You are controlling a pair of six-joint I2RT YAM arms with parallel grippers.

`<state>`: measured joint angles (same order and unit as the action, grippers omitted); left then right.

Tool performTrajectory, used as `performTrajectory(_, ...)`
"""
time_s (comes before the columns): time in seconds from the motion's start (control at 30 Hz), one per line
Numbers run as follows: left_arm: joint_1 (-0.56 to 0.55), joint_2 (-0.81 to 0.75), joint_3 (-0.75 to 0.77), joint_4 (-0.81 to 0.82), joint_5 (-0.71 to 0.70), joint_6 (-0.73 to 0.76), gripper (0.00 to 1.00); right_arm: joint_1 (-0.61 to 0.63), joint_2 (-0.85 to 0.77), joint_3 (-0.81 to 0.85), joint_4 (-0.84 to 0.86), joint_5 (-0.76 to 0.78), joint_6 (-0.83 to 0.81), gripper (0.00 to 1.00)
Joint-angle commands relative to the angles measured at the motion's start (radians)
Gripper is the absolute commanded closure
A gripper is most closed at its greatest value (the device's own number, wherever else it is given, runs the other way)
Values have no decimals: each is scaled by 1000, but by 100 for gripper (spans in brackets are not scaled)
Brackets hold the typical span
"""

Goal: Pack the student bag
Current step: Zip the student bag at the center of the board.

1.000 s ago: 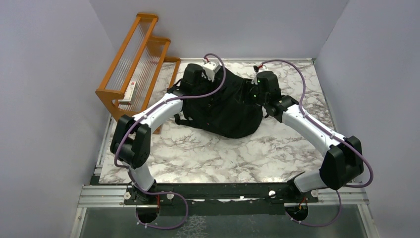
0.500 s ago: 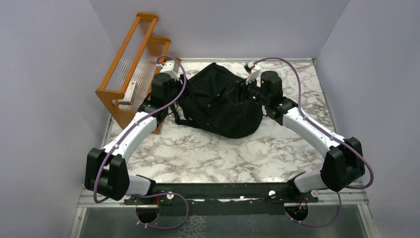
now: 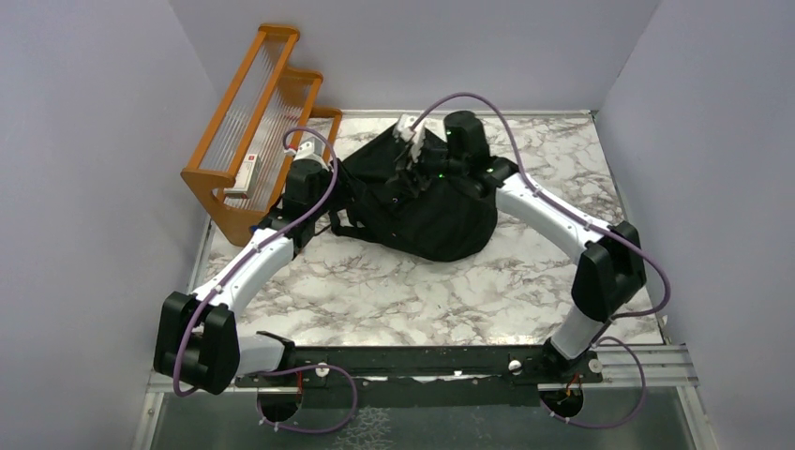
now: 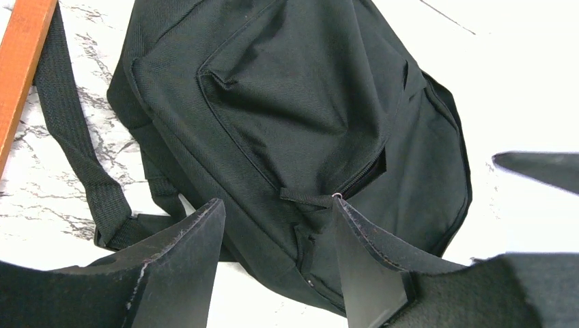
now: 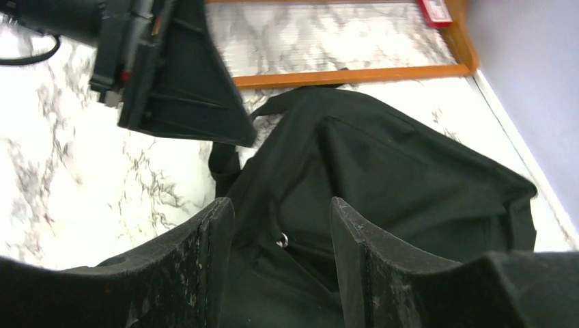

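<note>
The student bag (image 3: 441,211) is a soft black backpack lying flat at the back middle of the marble table. My left gripper (image 3: 330,194) stands open at the bag's left edge. In the left wrist view the bag (image 4: 300,102) fills the picture, and its zip pull (image 4: 307,198) lies just beyond my left gripper (image 4: 278,205), apart from both fingers. My right gripper (image 3: 410,169) hovers open over the bag's top. In the right wrist view black fabric (image 5: 410,171) and a small metal ring (image 5: 282,238) lie between the jaws of my right gripper (image 5: 280,201); nothing is held.
A wooden rack (image 3: 253,141) stands at the back left, close to the left arm, with a red and white item (image 3: 246,172) on it. A shoulder strap (image 4: 75,150) trails toward the rack (image 4: 20,61). Grey walls close in on three sides.
The left arm pulled back off the bag to its left edge. The right arm swung from the bag's right side to over its top. Both jaws opened a little wider.
</note>
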<state>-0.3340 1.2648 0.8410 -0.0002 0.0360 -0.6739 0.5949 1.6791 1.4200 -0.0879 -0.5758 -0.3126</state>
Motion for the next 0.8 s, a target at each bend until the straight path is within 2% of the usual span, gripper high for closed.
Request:
performTrajectory(0.0,4,-29,4,9,-16,-18,39,84,71,115,-219,107,-309,42)
performTrajectory(0.1,8,-45,8,-19,-29,-15,39,112,162,250,-369,142,-408,42)
performTrajectory(0.23,20,-81,-9,-58,-103,-32,40,132,258,360,-506,193,-445,44)
performTrajectory(0.47,33,-144,-38,-101,-189,-75,43,150,343,445,-593,250,-433,45)
performTrajectory(0.77,36,-164,-48,-115,-197,-67,43,199,438,529,-657,302,-426,45)
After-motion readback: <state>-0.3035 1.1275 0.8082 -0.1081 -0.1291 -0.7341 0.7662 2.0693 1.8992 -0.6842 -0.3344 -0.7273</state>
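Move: The student bag's zip pull, a small ring on the bag's upper face, lies about 15 cm below the right hand, 2 cm to its left and 1 cm farther out. The bag's middle is some 5 cm to that hand's right, level with it and 17 cm down; the loose strap lies about 18 cm left, 6 cm back and 20 cm below. From the left hand the zip pull is roughly 9 cm right, 3 cm ahead and 8 cm lower. The student bag's zip pull is what the right hand comes down towards: the hand swings left 4–5 cm, then sinks, ending some 10 cm lower, while its open fingers tip about 30 degrees further down. The left hand, empty and open, clears away to its left by about 4.5 cm, turning slightly counter-clockwise. ##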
